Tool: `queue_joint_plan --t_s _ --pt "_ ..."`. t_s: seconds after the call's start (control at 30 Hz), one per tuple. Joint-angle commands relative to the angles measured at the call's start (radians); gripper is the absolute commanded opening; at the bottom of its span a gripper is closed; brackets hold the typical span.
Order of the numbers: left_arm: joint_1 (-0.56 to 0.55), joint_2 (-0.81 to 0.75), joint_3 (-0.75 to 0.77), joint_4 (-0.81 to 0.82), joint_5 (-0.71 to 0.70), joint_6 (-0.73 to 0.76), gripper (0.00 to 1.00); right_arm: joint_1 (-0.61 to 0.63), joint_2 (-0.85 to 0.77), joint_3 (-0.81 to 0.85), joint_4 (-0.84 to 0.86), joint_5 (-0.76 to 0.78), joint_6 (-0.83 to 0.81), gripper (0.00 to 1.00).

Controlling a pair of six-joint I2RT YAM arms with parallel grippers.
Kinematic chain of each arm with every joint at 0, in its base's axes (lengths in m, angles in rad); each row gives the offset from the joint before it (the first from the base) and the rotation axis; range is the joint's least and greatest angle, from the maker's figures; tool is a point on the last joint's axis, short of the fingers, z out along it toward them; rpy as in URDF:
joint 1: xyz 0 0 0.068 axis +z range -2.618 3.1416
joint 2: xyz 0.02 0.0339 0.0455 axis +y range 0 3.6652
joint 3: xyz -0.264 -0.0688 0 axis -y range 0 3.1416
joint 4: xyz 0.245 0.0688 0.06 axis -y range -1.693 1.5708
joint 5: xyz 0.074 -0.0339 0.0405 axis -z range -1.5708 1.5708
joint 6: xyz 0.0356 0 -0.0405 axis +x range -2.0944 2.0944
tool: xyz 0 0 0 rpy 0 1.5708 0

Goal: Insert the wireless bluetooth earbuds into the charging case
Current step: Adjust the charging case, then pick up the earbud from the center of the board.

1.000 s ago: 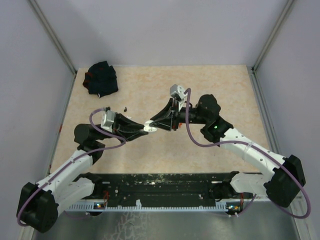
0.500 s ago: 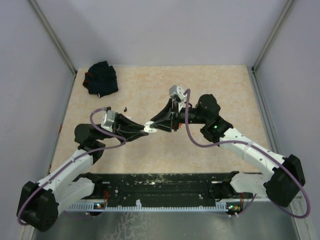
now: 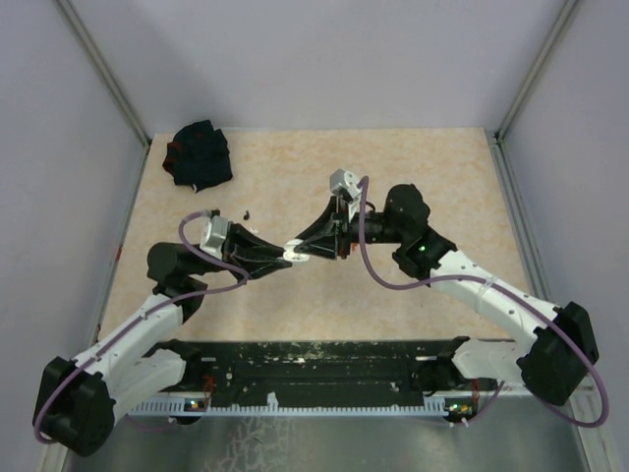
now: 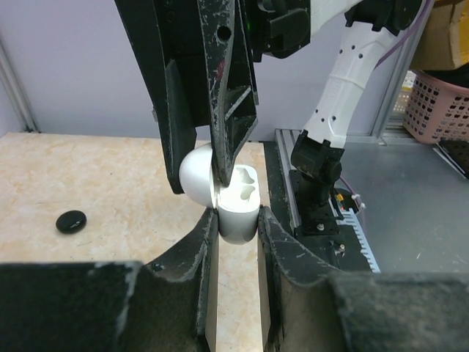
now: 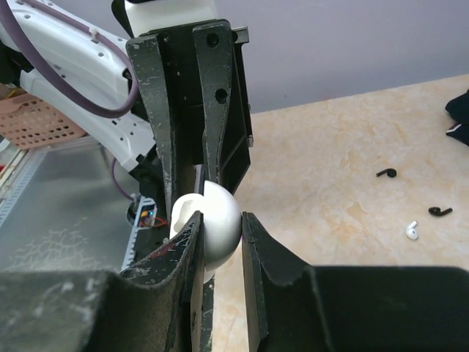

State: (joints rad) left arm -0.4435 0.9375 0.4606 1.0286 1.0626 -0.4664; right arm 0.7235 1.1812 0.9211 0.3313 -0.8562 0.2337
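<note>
The white charging case (image 4: 238,216) is held open above the table between both grippers. My left gripper (image 4: 237,218) is shut on its lower body, whose empty moulded wells face the camera. My right gripper (image 5: 221,220) is shut on the domed lid (image 5: 220,216), one finger inside and one outside. In the top view the case (image 3: 295,254) shows where the two grippers (image 3: 300,250) meet. The earbuds lie loose on the table: two black pieces (image 5: 386,173) (image 5: 440,212) and a white one (image 5: 412,230), seen from above as tiny specks (image 3: 246,213).
A black fabric bundle (image 3: 200,153) lies at the far left corner of the table. A small black disc (image 4: 71,221) rests on the table left of the case. The black base rail (image 3: 314,359) runs along the near edge, and a pink basket (image 4: 436,99) stands off the table.
The right wrist has shifted slightly left. Both grippers stay on the case, which remains where it was.
</note>
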Motion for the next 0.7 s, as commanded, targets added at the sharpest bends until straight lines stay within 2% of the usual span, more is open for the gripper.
queue_joint_plan --t_s 0.0,0.17,0.37,0.43,0.67 --pt "-0.005 -0.044 0.000 -0.135 -0.027 0.071 0.25 -0.003 -0.037 0.071 -0.054 0.019 -0.084 0.09" --pt "-0.004 -0.153 0.016 -0.427 -0.157 0.180 0.48 -0.002 -0.090 0.106 -0.222 0.127 -0.217 0.07" --pt "-0.005 -0.245 0.075 -0.816 -0.436 0.276 0.69 -0.003 -0.140 0.139 -0.442 0.313 -0.378 0.07" --pt "-0.005 -0.248 0.112 -0.926 -0.532 0.288 0.98 -0.003 -0.154 0.134 -0.471 0.376 -0.411 0.07" --pt "-0.005 -0.183 0.248 -1.222 -0.777 0.317 1.00 -0.002 -0.205 0.048 -0.436 0.489 -0.407 0.06"
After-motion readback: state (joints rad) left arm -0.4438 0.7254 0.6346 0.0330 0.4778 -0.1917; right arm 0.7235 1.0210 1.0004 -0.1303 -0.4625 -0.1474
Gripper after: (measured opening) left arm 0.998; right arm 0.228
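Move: The open charging case is already held between the hands: its socketed body is in the left fingertips and its lid in the right, so its middle is about 1 cm to the right of the left hand point and 1 cm left of the right one. Counted from the left hand, the red case lies some 18 cm ahead, 6 cm right; a white earbud 14 cm ahead, 1 cm right; another 18 cm ahead, 10 cm left, all about 26 cm below. The left fingers open wide and let go of the charging case's body, and that hand draws off forward and left, about 9 cm in all, sinking some 4 cm while it swings roughly 35 degrees counter-clockwise and tips its fingers down. The right hand keeps its pinch on the lid and carries the charging case away to the right and forward, some 5 cm one way and 4 the other, turning about 20 degrees clockwise as its fingers tip slightly downward. ##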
